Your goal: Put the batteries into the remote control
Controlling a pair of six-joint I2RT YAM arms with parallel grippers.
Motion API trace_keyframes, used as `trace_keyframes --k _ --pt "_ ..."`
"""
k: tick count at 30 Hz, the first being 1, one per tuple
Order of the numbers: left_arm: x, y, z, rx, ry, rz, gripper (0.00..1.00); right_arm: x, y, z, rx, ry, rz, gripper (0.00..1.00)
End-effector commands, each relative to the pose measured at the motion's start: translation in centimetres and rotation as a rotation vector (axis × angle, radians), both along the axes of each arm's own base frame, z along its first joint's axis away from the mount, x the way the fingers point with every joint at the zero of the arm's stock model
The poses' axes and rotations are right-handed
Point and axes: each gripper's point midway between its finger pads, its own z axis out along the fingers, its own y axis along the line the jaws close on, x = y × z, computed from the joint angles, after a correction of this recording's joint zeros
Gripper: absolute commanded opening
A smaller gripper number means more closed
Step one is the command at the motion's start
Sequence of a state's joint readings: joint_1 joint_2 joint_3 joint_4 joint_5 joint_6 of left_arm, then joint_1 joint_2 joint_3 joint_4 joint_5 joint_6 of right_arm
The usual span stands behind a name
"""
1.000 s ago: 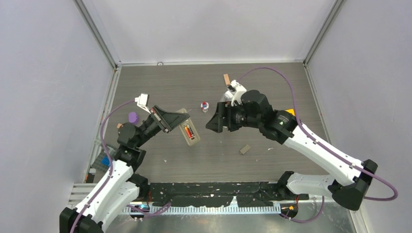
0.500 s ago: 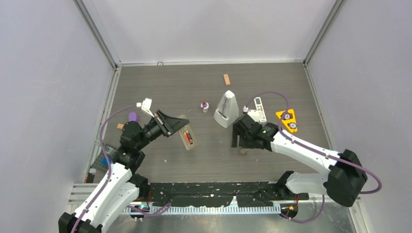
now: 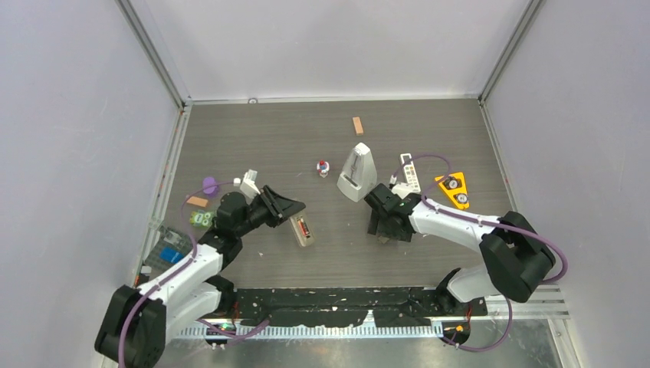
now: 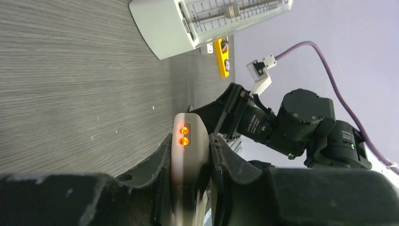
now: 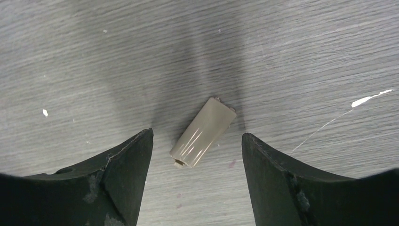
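My left gripper [image 3: 290, 215] is shut on one end of the remote control [image 3: 303, 231], a slim grey-brown bar that slants down toward the table. Its open compartment holds the batteries [image 3: 304, 228], dark with red ends. In the left wrist view the remote control [image 4: 190, 157] stands edge-on between the fingers, with two orange spots [image 4: 184, 135] near its tip. My right gripper [image 3: 387, 228] hangs open, pointing down over the small beige cover [image 5: 203, 133]. The cover lies flat on the table between the two fingertips, touching neither.
A grey pyramid-shaped metronome [image 3: 357, 173] stands just left of the right arm. Behind that arm lie a white button remote [image 3: 410, 173] and a yellow triangle [image 3: 454, 189]. A small red-and-white item [image 3: 323, 167], a wooden block [image 3: 357, 125] and a purple piece [image 3: 209, 185] lie farther off.
The right arm swung back from the remote control and came down over the cover. The left arm drew the remote control toward the near edge and lowered it.
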State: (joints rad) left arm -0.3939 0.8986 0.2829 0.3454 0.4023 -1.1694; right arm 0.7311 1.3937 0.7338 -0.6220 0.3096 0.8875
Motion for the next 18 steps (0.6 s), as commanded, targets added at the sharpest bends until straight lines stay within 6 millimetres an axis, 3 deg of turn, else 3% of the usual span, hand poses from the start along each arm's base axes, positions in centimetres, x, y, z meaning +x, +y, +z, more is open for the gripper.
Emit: trace_keyframes --k 1,5,11,13,18 --pt "1.3 -1.6 3.1 -0.037 -0.19 -0.024 0.0 1.0 -0.3 -0.7 0.002 -0.036 -0.116 0.72" --pt "2.8 -1.3 1.5 -0.039 -0.182 0.086 0.0 0.6 -0.3 -1.5 0.001 -0.011 -0.151 0.63" --pt "4.1 -1.0 0.8 -0.061 -0.198 0.253 0.0 0.5 -0.1 -2.4 0.004 0.005 -0.14 0.51" --pt "4.3 -1.3 0.2 -0.043 -0.189 0.288 0.0 0.8 0.1 -2.3 0.005 -0.009 -0.118 0.4" --pt "4.6 -2.4 -2.1 -0.007 -0.156 0.33 0.0 1.9 0.5 -1.1 -0.003 -0.054 -0.029 0.27"
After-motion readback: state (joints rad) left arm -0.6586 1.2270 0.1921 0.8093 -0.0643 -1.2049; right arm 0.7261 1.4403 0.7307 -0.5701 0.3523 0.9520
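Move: The battery cover lies flat on the table almost under the right hand, about 1 cm ahead, level sideways and 1 cm below. From the same hand, the metronome stands roughly 16 cm ahead and 9 cm to the left, and the second remote lies about 20 cm ahead and 8 cm to the right. From the left hand, which holds the opened remote, the cover is some 26 cm to the right, 3 cm back and 14 cm lower. Sinking a last centimetre onto the cover, the right hand closes its fingers from wide to about a third open, pads coming against the cover's two long edges, then eases about 1 cm forward. Meanwhile the left hand keeps its grip and lowers the remote some 4 cm, also drifting forward and to the right, towards the cover, while turning about 10 degrees counter-clockwise. ##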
